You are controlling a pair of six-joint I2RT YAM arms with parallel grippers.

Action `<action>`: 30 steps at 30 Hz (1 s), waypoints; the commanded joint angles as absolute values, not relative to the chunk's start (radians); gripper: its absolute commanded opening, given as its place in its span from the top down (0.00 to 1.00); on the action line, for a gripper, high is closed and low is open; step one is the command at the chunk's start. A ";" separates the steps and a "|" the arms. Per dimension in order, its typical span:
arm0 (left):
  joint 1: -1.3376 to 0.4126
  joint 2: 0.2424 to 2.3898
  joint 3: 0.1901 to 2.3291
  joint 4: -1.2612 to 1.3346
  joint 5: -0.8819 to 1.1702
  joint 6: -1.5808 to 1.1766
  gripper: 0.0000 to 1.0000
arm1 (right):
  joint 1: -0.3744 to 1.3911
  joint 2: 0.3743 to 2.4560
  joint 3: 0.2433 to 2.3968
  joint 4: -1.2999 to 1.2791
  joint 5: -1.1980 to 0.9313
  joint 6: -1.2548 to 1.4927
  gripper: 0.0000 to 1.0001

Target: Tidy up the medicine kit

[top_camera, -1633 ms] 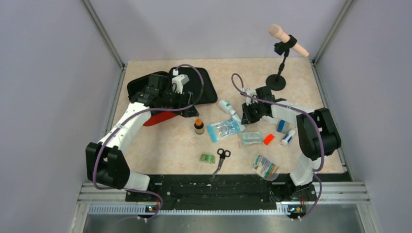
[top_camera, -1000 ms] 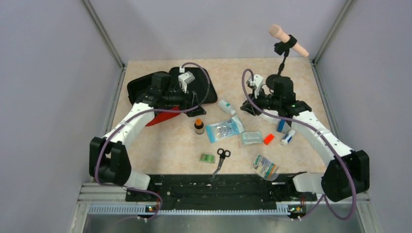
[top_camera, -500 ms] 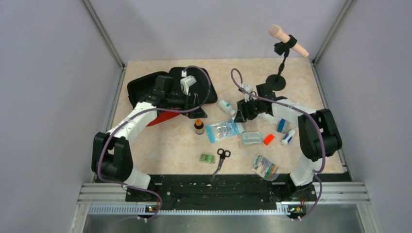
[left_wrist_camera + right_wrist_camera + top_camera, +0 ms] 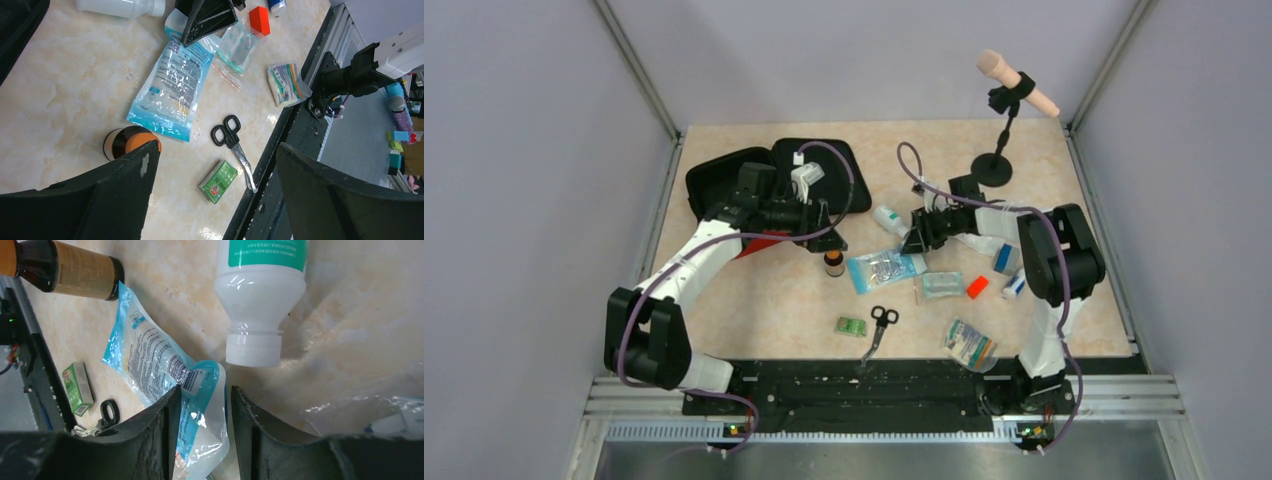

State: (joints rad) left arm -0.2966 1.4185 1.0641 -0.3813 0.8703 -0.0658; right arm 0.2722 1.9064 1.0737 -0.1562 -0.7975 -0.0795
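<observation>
The medicine kit (image 4: 724, 178) lies open at the far left, black lining up, a red edge showing under my left arm. My left gripper (image 4: 832, 238) hangs wide open and empty just right of the kit, above a brown bottle with an orange cap (image 4: 834, 262) (image 4: 131, 142). My right gripper (image 4: 914, 238) (image 4: 202, 400) is low over the table, jaws part open. The upper edge of a blue-and-clear pouch (image 4: 886, 267) (image 4: 165, 365) lies between its fingers, not clamped. A white bottle (image 4: 887, 217) (image 4: 260, 295) lies just beyond its fingertips.
Black scissors (image 4: 881, 322), a green box (image 4: 851, 326), a printed packet (image 4: 969, 345), a clear bag (image 4: 942, 285), a small red block (image 4: 977, 287) and two small tubes (image 4: 1014, 272) are scattered on the near half. A microphone stand (image 4: 994, 168) stands at the back right.
The right arm came down from a raised pose onto the pouch's edge, and its jaws went from shut to part open. The left gripper drifted right, toward the brown bottle.
</observation>
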 commanded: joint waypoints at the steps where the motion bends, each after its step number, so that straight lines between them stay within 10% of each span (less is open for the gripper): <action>1: -0.297 1.399 1.043 -0.345 0.873 -0.063 0.10 | 0.270 1.970 1.126 -0.139 -0.900 -0.066 0.65; 5: -0.298 1.414 1.047 -0.338 0.880 -0.069 0.10 | 0.270 1.963 1.127 -0.134 -0.891 -0.072 0.99; 17: -0.311 1.513 1.183 -0.301 0.921 0.050 0.06 | 0.333 1.384 0.977 -0.263 -0.981 -0.571 1.00; 30: -0.502 1.567 1.198 -0.342 0.953 0.241 0.16 | 0.370 1.348 1.119 -0.414 -1.035 -0.571 1.00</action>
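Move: The right hand's parted fingers already straddle the near edge of the blue-white packet, whose middle lies about 5 cm to the left, 4 cm back and some 2 cm below. The white bottle is about 6 cm ahead and 4 cm left; the brown bottle 14 cm left and 3 cm back; the mask packet 7 cm back and 6 cm right. From the left hand, the packet is roughly 7 cm right, 2 cm ahead and 17 cm below. The right fingers, nudging slightly left and down, shut fully and pinch the blue-white packet's end, then carry it up about 17 cm and back 8 cm towards the left hand, rolling with the forward side rising and swinging counter-clockwise. The left hand stays almost still at first, eases forward, then sweeps some 6 cm right and a little back around the packet's free end, turning clockwise, fingers still wide open. ##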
